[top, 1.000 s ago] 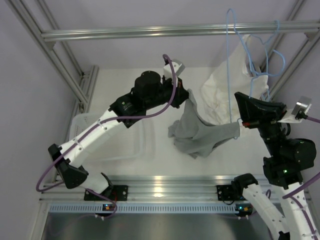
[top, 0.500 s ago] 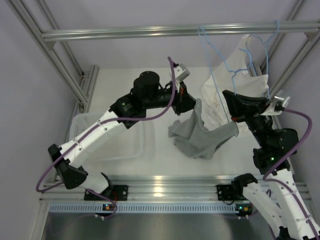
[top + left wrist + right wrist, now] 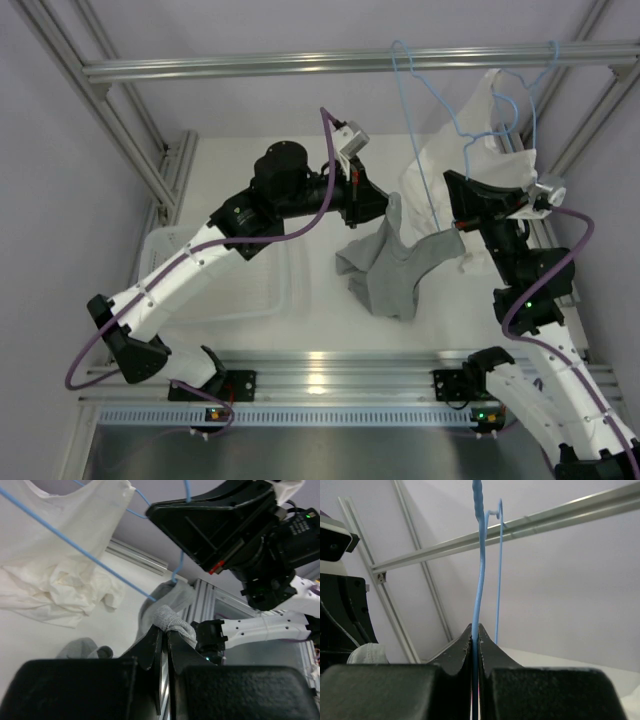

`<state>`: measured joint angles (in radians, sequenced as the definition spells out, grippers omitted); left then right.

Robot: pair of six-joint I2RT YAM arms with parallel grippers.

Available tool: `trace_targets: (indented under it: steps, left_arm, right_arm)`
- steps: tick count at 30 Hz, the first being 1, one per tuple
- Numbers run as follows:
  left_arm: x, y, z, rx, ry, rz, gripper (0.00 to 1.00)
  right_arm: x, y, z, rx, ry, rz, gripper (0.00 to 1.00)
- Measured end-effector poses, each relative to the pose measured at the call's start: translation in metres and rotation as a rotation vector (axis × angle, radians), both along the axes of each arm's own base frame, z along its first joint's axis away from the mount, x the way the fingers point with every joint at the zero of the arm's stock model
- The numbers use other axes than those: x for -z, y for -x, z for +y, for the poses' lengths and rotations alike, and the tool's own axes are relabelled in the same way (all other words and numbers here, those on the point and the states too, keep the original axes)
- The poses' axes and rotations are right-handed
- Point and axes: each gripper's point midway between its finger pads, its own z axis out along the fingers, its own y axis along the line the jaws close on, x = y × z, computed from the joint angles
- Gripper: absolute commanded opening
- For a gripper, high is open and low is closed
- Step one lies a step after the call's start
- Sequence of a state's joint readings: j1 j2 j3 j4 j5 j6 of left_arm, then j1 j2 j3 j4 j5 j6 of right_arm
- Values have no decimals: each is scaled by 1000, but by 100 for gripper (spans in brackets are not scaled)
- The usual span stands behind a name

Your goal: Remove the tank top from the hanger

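Observation:
The grey tank top (image 3: 388,272) droops to the table between my two grippers. My left gripper (image 3: 386,207) is shut on one bunched strap, seen as a grey wad (image 3: 172,621) at the closed jaws (image 3: 164,630). The other strap end still reaches the light-blue hanger (image 3: 428,150) near my right gripper (image 3: 455,218). My right gripper (image 3: 475,628) is shut on the hanger's wire (image 3: 479,565). The hanger's empty shoulder end is up at the overhead rail. In the left wrist view the hanger wire (image 3: 85,555) runs down to the grey cloth.
A white garment (image 3: 470,165) hangs on a second blue hanger (image 3: 535,85) behind my right gripper; it also shows in the left wrist view (image 3: 55,575). An aluminium rail (image 3: 300,65) crosses overhead. A clear plastic bin (image 3: 240,290) sits at the left.
My right gripper has moved left and back with the hanger, whose empty shoulder end swung left along the rail. The tank top's right side has drawn in. My left gripper shifted slightly.

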<state>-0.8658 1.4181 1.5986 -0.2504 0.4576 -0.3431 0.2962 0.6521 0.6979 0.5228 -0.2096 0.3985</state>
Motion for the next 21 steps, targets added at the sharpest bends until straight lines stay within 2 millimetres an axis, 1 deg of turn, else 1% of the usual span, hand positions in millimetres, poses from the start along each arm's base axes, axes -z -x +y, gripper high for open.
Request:
trace_targets:
  steps: [2,3,5,7,9,13,15,17,18,20,21]
  left_arm:
    - [3,2,-6,32,3,17,0]
    - [8,2,-10,44,-2,32,0]
    - [24,-1,-17,54,-25,57,0]
    - [47,-3,-21,55,-62,89,0]
    - [73,-4,-23,63,-108,129,0]
    - [117,-2,-30,111,-181,192,0]
    - [135,-2,-29,108,-220,211,0]
    - [148,-7,-25,69,-260,213,0]
    - [152,-12,-23,35,-278,210,21]
    - [164,-31,-14,-93,-331,202,37]
    - [169,-40,-8,-157,-357,198,98]
  right_arm:
    - [5,-7,2,-2,-22,11,0]
    - [5,-11,3,-4,-32,15,0]
    - [5,-18,6,-9,-46,23,0]
    - [4,-27,10,-13,-48,35,0]
    - [-4,-32,13,-19,-52,34,0]
    - [-32,-34,18,-28,-68,-15,0]
    - [-39,-33,19,-32,-74,-34,0]
    - [-38,-33,22,-37,-77,-33,0]
    - [-37,-34,23,-38,-76,-30,0]
    - [-37,-37,25,-36,-66,-21,0]
    - [-38,-38,26,-35,-59,-15,0]
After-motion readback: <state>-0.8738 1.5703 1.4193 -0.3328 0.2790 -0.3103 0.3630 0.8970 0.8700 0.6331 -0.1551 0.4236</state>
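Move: The tank top's shoulder is already pinched in the left fingers; the patch of table it is lowered to lies about 40 cm below that hand, some 4 cm ahead and 4 cm right. The hanger's lower end, still in the cloth, is roughly 15 cm right, 4 cm back and 3 cm below; the white garment is about 20 cm right, 12 cm ahead, 15 cm below. From the right hand, the rail is roughly 18 cm straight ahead and 14 cm higher. The tank top is drawn off the hanger as the left hand sinks about 17 cm towards the table with it, drifting right, then swinging forward at the end while its fingers tip some 25 degrees downward and start to open. The right hand keeps its pinch on the hanger, carrying it forward, slightly left and then up, towards the rail. ##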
